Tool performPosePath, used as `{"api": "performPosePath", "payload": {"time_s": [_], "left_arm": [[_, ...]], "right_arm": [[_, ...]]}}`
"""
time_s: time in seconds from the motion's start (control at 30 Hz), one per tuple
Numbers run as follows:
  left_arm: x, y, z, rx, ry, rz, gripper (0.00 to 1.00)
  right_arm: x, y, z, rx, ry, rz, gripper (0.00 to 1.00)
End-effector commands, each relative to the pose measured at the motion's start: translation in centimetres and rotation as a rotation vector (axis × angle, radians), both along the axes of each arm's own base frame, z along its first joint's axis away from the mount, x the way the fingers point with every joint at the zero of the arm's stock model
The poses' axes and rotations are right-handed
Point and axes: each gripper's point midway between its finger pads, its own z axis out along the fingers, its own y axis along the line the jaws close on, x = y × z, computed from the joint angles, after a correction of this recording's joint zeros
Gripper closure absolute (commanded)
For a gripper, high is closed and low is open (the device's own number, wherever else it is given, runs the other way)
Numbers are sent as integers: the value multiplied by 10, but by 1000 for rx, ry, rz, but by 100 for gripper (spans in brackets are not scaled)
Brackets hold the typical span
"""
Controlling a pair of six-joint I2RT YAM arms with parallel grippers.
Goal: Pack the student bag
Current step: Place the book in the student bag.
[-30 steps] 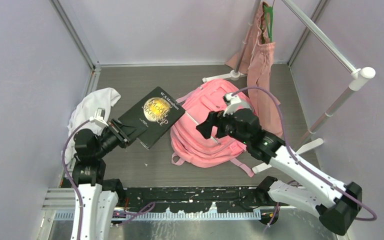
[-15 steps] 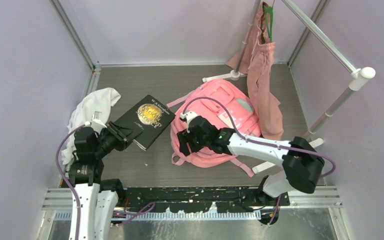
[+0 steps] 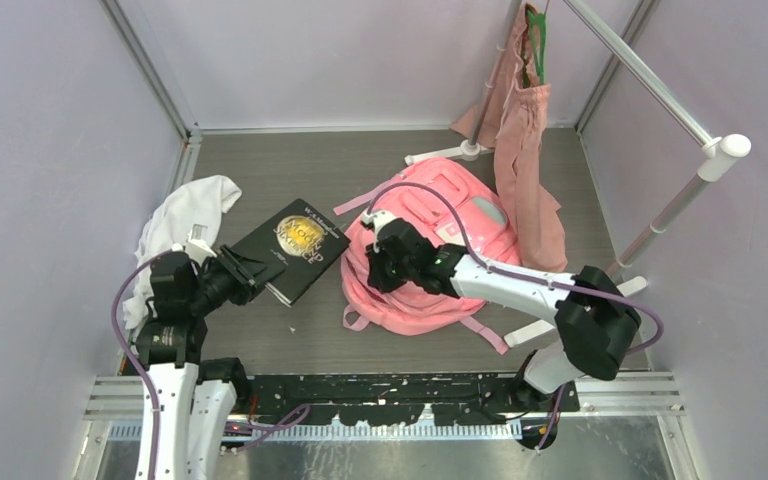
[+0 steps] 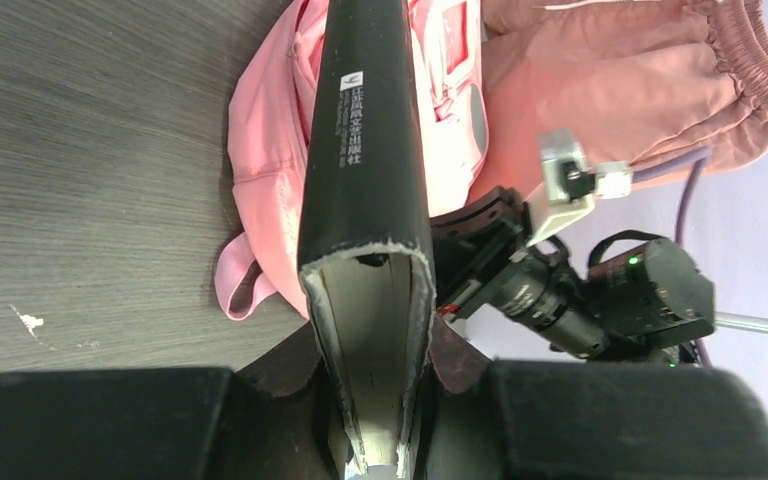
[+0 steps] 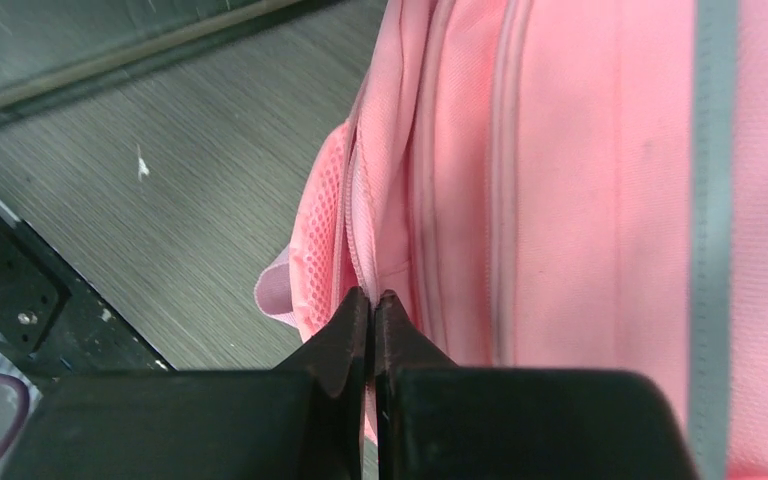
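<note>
The pink student bag [image 3: 470,215] lies flat in the middle of the table. My right gripper [image 3: 378,268] sits at its left edge. In the right wrist view this gripper [image 5: 372,300] is shut, pinching a thin strip of the bag's [image 5: 580,200] zip edge [image 5: 353,200]. A black book [image 3: 295,245] with a gold emblem hangs tilted left of the bag, held at its near corner by my left gripper [image 3: 245,272]. Seen from the left wrist, that gripper [image 4: 370,360] clamps both covers, and the book's spine [image 4: 365,130] points toward the bag [image 4: 260,150].
A white cloth [image 3: 185,215] is bunched against the left wall. A pair of dusty-pink trousers [image 3: 520,130] hangs on a green hanger from a white rack [image 3: 660,100] at the back right, its foot [image 3: 440,155] behind the bag. Walls close in on three sides.
My right arm swung from above the bag down to its left edge, and its jaws closed on the zip edge. The left arm and the book shifted only slightly.
</note>
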Motion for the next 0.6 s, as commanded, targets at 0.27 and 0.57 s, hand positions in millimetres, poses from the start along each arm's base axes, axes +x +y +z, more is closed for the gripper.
{"api": "performPosePath", "payload": {"time_s": [0.27,0.57], "left_arm": [[-13,-30,90,-3,-322,-262,100],[-2,-38,58,-188,-291,-254,100]], "right_arm": [[70,-31,225,460,-231,-147,99],[63,2,268,608,-177,-34,99]]}}
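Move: Some 9 cm ahead and 10 cm to the right of the right hand, roughly 5 cm below it, lies the middle of the student bag, whose near-left edge it already pinches. The black book is about 15 cm to that hand's left, 4 cm farther out and 8 cm higher; the stand foot is around 27 cm ahead, 12 cm right and 10 cm below. From the left hand, which holds the book, the bag lies about 30 cm right, 10 cm ahead and 17 cm down. Hauling the pinched edge of the student bag upward, the right hand rises fast by about 20 cm while carrying it some 7 cm forward and a little right, its left side tilting up about 20 degrees; the fingers stay shut on the fabric. The left hand keeps its grip on the book, bobs up 4 cm and partly back down, shifts 3 cm right towards the bag and turns slightly clockwise. ##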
